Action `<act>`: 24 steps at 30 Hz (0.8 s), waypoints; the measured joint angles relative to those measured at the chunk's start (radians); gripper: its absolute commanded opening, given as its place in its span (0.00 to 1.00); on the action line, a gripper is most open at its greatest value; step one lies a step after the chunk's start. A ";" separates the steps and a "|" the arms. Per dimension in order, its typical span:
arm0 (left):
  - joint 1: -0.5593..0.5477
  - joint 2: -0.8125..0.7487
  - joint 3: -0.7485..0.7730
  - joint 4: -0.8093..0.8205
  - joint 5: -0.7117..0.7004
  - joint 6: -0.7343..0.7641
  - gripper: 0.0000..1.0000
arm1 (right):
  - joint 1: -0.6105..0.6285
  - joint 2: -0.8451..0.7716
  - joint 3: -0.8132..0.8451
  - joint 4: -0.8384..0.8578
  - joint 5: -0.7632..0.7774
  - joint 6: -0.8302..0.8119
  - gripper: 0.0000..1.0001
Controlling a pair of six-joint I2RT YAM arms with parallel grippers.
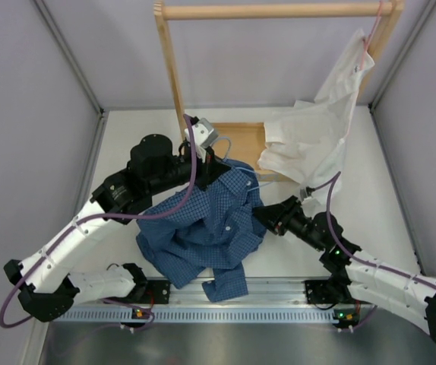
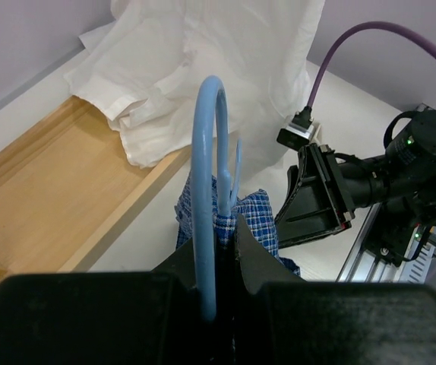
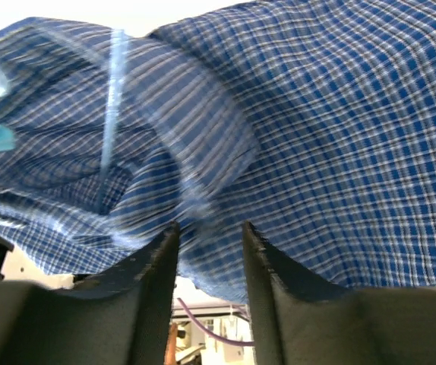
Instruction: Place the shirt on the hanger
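The blue checked shirt [image 1: 203,228] lies bunched on the table between the arms, its collar end lifted. My left gripper [image 1: 215,169] is shut on the light blue wire hanger [image 2: 206,152] just below its hook, with shirt collar cloth [image 2: 262,220] pinched beside the wire. One arm of the hanger is outside the shirt and shows plainly in the right wrist view [image 3: 112,99]. My right gripper [image 1: 258,213] is at the shirt's right edge. Its fingers [image 3: 156,262] are partly open, with the side of the shirt [image 3: 332,152] lying across their tips.
A plain white shirt [image 1: 313,137] hangs on a pink hanger [image 1: 366,49] from the wooden rack [image 1: 279,11] at the back right and drapes onto the wooden base tray [image 1: 241,137]. Grey walls stand on the left, the right and behind. A metal rail [image 1: 279,289] runs along the near edge.
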State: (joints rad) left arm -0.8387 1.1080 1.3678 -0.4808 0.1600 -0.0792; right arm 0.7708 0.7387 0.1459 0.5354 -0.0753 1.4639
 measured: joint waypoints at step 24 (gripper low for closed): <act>0.000 -0.068 -0.016 -0.003 -0.020 0.003 0.00 | -0.115 0.062 0.015 0.105 0.055 -0.063 0.00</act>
State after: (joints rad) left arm -0.8387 1.0397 1.3518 -0.4835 0.1402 -0.0765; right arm 0.6556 0.8005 0.1612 0.6407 -0.0200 1.4010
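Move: The dark blue shirt's front edge lies right at the open right fingertips, about 1 cm ahead and 1 cm left at the same height. The hanger's free end is some 4 cm ahead of the right hand, 3 cm right and 7 cm above; the white shirt hangs roughly 20 cm ahead and 14 cm right. From the left hand, which holds the hanger, that shirt edge is about 3 cm back, 8 cm right and 18 cm below. The shirt's front edge is pinched as the right fingers shut fully on it, the hand easing up only about a centimetre meanwhile; the hand then pulls forward and to the right, some 5 cm, towards the hanger's free end and gathering speed, turning about 10 degrees clockwise. The left hand keeps its hold on the hanger and at the end draws about 2 cm left and up. ##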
